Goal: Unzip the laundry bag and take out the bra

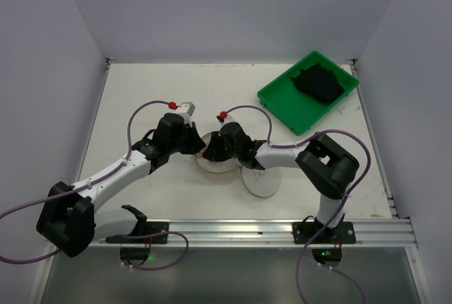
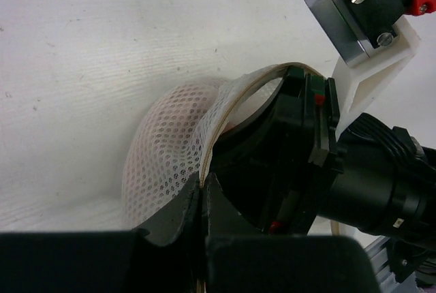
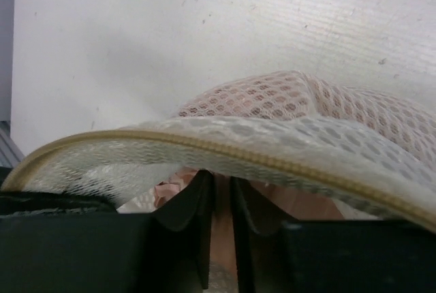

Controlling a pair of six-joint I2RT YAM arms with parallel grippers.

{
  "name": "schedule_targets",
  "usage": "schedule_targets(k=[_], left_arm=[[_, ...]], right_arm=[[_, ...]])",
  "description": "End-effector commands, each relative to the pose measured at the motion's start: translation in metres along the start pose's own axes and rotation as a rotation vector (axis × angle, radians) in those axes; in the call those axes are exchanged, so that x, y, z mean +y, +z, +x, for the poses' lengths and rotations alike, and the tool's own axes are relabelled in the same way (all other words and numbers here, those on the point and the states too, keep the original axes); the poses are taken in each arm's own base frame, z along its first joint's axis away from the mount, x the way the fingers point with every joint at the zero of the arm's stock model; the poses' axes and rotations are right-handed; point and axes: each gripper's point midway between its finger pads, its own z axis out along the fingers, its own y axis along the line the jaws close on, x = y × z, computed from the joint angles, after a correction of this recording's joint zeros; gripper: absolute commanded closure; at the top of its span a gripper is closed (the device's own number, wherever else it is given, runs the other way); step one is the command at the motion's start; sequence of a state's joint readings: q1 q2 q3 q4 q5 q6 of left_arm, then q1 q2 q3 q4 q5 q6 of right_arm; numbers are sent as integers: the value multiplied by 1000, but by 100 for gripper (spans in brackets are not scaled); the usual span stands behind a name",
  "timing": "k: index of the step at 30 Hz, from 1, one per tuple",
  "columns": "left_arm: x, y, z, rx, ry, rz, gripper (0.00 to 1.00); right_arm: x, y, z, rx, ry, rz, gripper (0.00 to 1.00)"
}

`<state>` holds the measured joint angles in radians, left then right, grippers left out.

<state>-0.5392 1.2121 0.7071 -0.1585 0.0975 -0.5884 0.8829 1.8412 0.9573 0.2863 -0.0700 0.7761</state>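
The laundry bag (image 1: 217,161), white mesh with a cream zipper rim, lies mid-table between both grippers. My left gripper (image 1: 200,145) is shut on the bag's zipper rim (image 2: 225,112) and holds that edge up; its tips (image 2: 203,187) pinch the band beside the mesh (image 2: 170,150). My right gripper (image 1: 212,151) reaches into the opened bag under the zipper band (image 3: 204,144). Its jaws (image 3: 221,182) are nearly closed on pale pink fabric, the bra (image 3: 221,238), inside the bag. Most of the bra is hidden by mesh (image 3: 286,95).
The bag's white round flap (image 1: 260,182) lies on the table just right of the rest of the bag, under the right arm. A green tray (image 1: 282,102) holding a black garment (image 1: 318,83) stands at the back right. The right wrist camera housing (image 2: 354,13) is close to my left gripper.
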Motion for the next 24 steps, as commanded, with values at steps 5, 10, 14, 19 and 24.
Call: schedule_targets(k=[5,10,14,19,24], left_arm=[[-12,-9,-8,-37,2,42,100],[-5,-9,-6,-35,3,14,100],[0,-9,-6,-42,3,-12,100],[4,-9,-8,-46,4,-33,100],[8,-10,-9,-50,11,-59,100]], right_arm=[[-8,-10,-23,-93,1,38,100],[6,-31,-29,-116,-54,-38,100],[17,-49,-32,-137,-93,-93,100],[29,-64,-27,-137,-145,-183,100],[43,-75,-24,-138,-193,-268,100]])
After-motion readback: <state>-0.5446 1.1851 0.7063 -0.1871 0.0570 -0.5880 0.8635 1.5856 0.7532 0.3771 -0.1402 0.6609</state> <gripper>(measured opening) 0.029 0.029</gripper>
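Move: The pink garment in the open mesh laundry bag is right at the right hand's half-closed fingers, about 1 cm to the right and 2 cm below. From there the rim spot that the left hand pinches is some 1 cm ahead, 3 cm left and 6 cm up; the bag's unzipped flap lies about 16 cm right, 8 cm back, 4 cm lower. From the left hand, the garment is roughly 5 cm right, 1 cm back and 7 cm below. The pink garment gets pinched as the right fingers finish closing on it deep in the bag; then the right hand draws it upward about 5 cm, first to the right by some 3 cm and then back towards the base by about as much, the fingers tilting up about 10 degrees. The left hand keeps its closed pinch on the zipper rim, holding the bag nearly in place. ##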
